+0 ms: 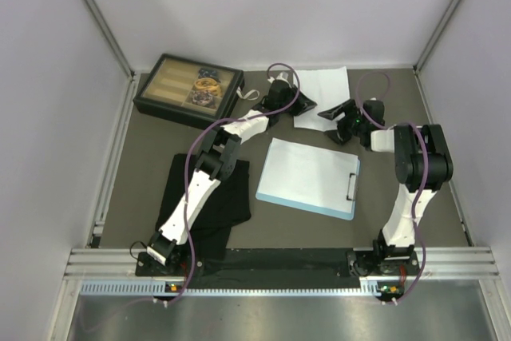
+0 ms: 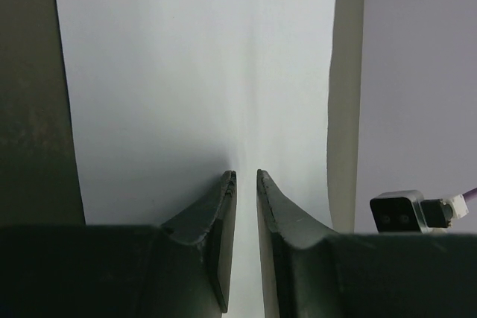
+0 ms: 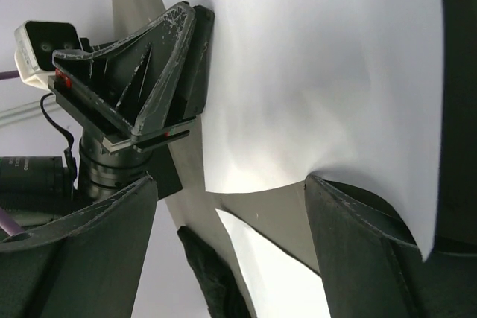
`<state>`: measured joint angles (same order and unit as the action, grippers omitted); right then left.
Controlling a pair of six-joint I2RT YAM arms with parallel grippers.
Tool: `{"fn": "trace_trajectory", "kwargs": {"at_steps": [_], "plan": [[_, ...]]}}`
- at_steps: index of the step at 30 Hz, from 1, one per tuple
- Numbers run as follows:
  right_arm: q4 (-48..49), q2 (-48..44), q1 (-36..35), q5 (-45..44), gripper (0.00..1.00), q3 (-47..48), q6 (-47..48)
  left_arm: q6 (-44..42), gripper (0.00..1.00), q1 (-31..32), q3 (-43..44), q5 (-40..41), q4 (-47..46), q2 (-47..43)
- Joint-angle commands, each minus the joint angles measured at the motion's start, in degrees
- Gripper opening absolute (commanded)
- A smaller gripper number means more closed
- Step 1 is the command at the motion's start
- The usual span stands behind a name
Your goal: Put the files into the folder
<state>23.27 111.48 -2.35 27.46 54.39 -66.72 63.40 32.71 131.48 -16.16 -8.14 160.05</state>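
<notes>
A white paper sheet [image 1: 323, 89] lies at the back of the table; it also fills the left wrist view [image 2: 194, 72] and the right wrist view [image 3: 320, 57]. My left gripper [image 1: 302, 105] [image 2: 246, 176] is at its left edge, with the jaws closed to a narrow slit on the sheet. My right gripper [image 1: 335, 121] [image 3: 231, 184] is open at the sheet's near edge, and one finger [image 3: 365, 243] touches the raised, bulging edge. The light-blue folder [image 1: 307, 177], with its silver clip [image 1: 351, 187], lies flat in front. Its top looks pale, and I cannot tell whether a sheet lies on it.
A dark compartment box [image 1: 188, 88] stands at the back left. A black cloth [image 1: 207, 193] lies under the left arm, left of the folder. Grey walls close in the table on three sides.
</notes>
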Motion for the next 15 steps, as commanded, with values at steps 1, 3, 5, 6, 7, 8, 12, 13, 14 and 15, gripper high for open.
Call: {"fn": "trace_trajectory", "kwargs": {"at_steps": [1, 3, 5, 6, 7, 8, 12, 13, 14, 15], "plan": [[-4.8, -0.5, 0.2, -2.9, 0.8, 0.7, 3.0, -1.6, 0.24, 0.4, -2.2, 0.5, 6.1, 0.6], [-10.0, -0.3, 1.2, -5.0, 0.8, 2.9, 7.4, -1.5, 0.24, 0.5, -2.5, 0.2, 5.9, 0.7], [-14.3, 0.3, 2.1, -5.7, 0.8, 7.5, 11.3, -1.4, 0.23, 0.5, -3.0, -0.4, 5.8, 0.7], [-16.2, 0.4, 2.1, -5.8, 0.8, 8.9, 15.1, -1.5, 0.23, 0.6, -3.0, -0.3, 5.9, 0.6], [-19.2, -0.5, 2.1, -6.8, 0.81, 10.4, 16.5, -1.7, 0.23, 0.7, -3.0, -0.2, 6.1, 0.5], [-19.9, -0.9, 2.3, -8.5, 0.81, 10.7, 17.8, -1.4, 0.23, 0.6, -3.4, -0.2, 6.1, 0.4], [-24.8, -1.1, 5.8, -9.6, 0.83, 14.0, 22.4, -1.3, 0.22, 1.1, -5.6, 0.0, 5.4, -0.5], [-25.6, -1.2, 6.1, -9.2, 0.83, 14.9, 23.1, -1.3, 0.22, 1.3, -6.3, 0.1, 5.1, -1.2], [-27.4, -2.4, 6.1, -9.6, 0.83, 15.2, 24.4, -1.7, 0.22, 1.7, -7.2, 0.3, 4.7, -1.6], [-28.4, -3.1, 6.0, -10.6, 0.84, 15.2, 27.6, -2.0, 0.22, 1.9, -7.4, 0.4, 4.7, -1.8]]}}
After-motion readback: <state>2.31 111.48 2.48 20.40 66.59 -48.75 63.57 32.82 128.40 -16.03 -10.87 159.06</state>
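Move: The file I am straightening, the loose white sheet, lies with its middle about 9 cm ahead of my right hand, 2 cm to its left and 2 cm below. The folder, with a sheet already on it, is centred roughly 20 cm back from this hand and 6 cm left; its clip is some 22 cm back and 9 cm right. From my left hand, the loose file's middle is about 2 cm forward, 2 cm to the right and just below. I draw my right hand about 6 cm to the right and some 2 cm forward, low over the file's near end towards its right edge, easing off the buckled near-right corner. The fingers stay wide open while the hand rolls about 15 degrees, its left side dipping. My left hand stays in place with its nearly shut fingertips still resting on the sheet. ##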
